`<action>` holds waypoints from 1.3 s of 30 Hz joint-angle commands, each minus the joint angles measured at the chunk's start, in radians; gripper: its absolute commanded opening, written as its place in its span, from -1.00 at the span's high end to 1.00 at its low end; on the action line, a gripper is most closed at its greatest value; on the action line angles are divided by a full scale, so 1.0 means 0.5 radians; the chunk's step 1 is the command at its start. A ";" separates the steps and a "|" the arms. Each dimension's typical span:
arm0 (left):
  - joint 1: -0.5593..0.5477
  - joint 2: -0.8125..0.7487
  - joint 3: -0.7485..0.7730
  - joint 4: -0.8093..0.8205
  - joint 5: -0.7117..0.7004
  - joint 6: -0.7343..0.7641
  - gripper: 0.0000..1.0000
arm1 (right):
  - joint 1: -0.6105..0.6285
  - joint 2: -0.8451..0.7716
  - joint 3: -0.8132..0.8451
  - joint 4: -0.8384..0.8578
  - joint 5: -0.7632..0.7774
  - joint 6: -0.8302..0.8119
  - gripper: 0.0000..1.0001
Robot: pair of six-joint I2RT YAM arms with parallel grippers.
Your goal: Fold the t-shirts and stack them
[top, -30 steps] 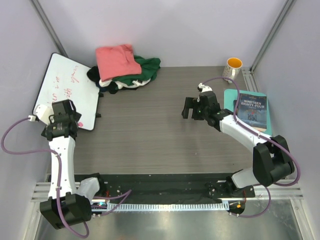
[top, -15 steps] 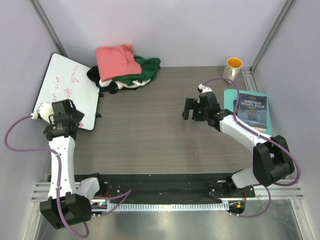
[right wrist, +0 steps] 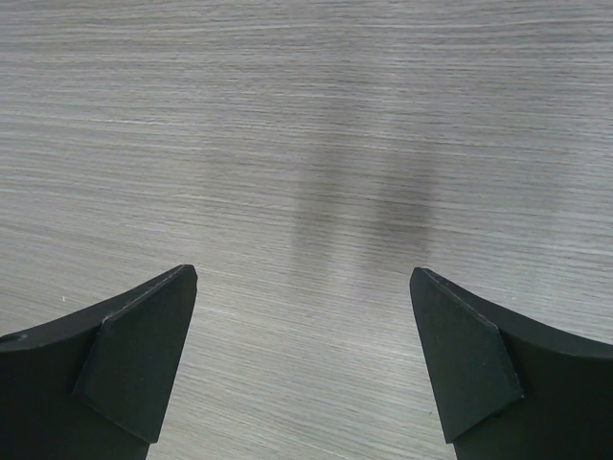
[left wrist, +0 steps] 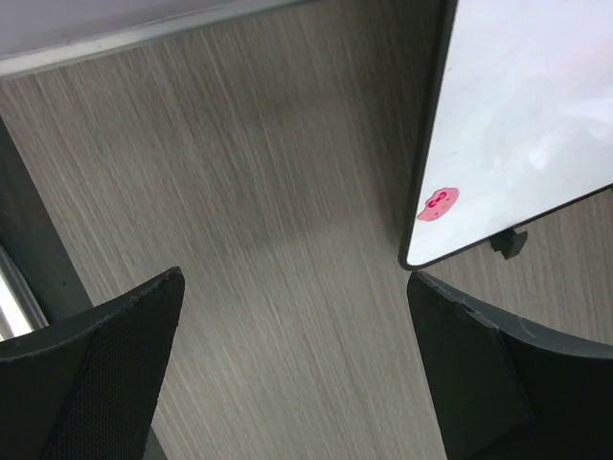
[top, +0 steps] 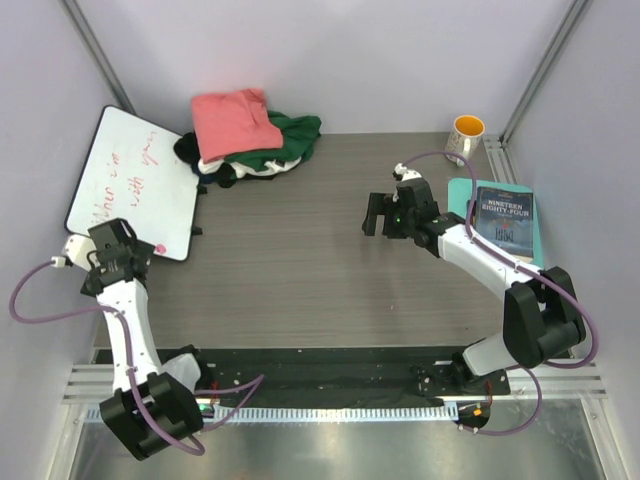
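Note:
The t-shirts lie in a loose pile at the back left of the table: a salmon-pink one [top: 232, 122] on top, a dark green one [top: 287, 138] to its right, and white [top: 262, 169] and black [top: 189, 150] cloth showing underneath. My left gripper [top: 122, 252] [left wrist: 295, 278] is open over bare table by the whiteboard's near corner, well short of the pile. Right of centre, my right gripper [top: 381, 214] [right wrist: 303, 271] hangs open over bare wood grain with nothing between its fingers.
A whiteboard [top: 130, 180] [left wrist: 536, 115] with red writing and a pink magnet [left wrist: 439, 202] leans at the left. A mug [top: 467, 135] stands at the back right. A dark book [top: 505, 220] lies on a teal sheet by the right wall.
My left arm has drawn back toward the near left, off the whiteboard's lower part to its near corner. The right gripper has barely shifted. The pile is unchanged.

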 commanded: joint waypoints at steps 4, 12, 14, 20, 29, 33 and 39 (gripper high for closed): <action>0.040 -0.120 -0.044 0.206 0.027 -0.041 -1.00 | 0.002 -0.015 0.080 -0.001 -0.149 -0.019 -1.00; 0.061 -0.093 -0.237 0.565 0.042 -0.201 -0.99 | 0.003 0.037 0.169 -0.057 -0.208 -0.019 -0.99; 0.061 -0.087 -0.298 0.700 0.042 -0.207 -0.99 | 0.002 0.034 0.163 -0.050 -0.211 -0.025 -0.99; 0.080 -0.087 -0.464 1.046 0.152 -0.216 -1.00 | -0.001 0.095 0.169 -0.047 -0.291 0.009 -0.99; 0.092 0.118 -0.471 1.283 0.186 -0.136 -1.00 | 0.006 0.138 0.280 -0.084 -0.392 -0.003 -0.99; 0.104 0.232 -0.480 1.424 0.195 -0.136 -1.00 | 0.003 0.129 0.320 -0.090 -0.417 0.012 -0.99; 0.144 0.437 -0.535 1.831 0.376 -0.103 -0.99 | 0.009 0.108 0.326 -0.100 -0.453 0.006 -0.99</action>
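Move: The pile of t-shirts, with the folded red one on top, lies about 35 cm ahead of the empty left hand, some 18 cm to its right and 12 cm lower. The whiteboard's middle is roughly 25 cm ahead of that hand, 7 cm to its left and 15 cm below; the pink magnet in its near corner is about 11 cm ahead and 4 cm to the right. From the right hand the pile lies some 21 cm ahead, 31 cm left and 8 cm lower. The left hand, fingers wide open, dips and rises a little, then reaches forward about 8 cm towards the pile and the whiteboard's near end, drifting some 3 cm left and ending about 4 cm lower, while its wrist tips up by some 15 degrees so the fingers point farther ahead. The right hand, also open and empty over bare table, eases about 4 cm left and ends 2 cm higher after a small dip, turning slightly counter-clockwise. ##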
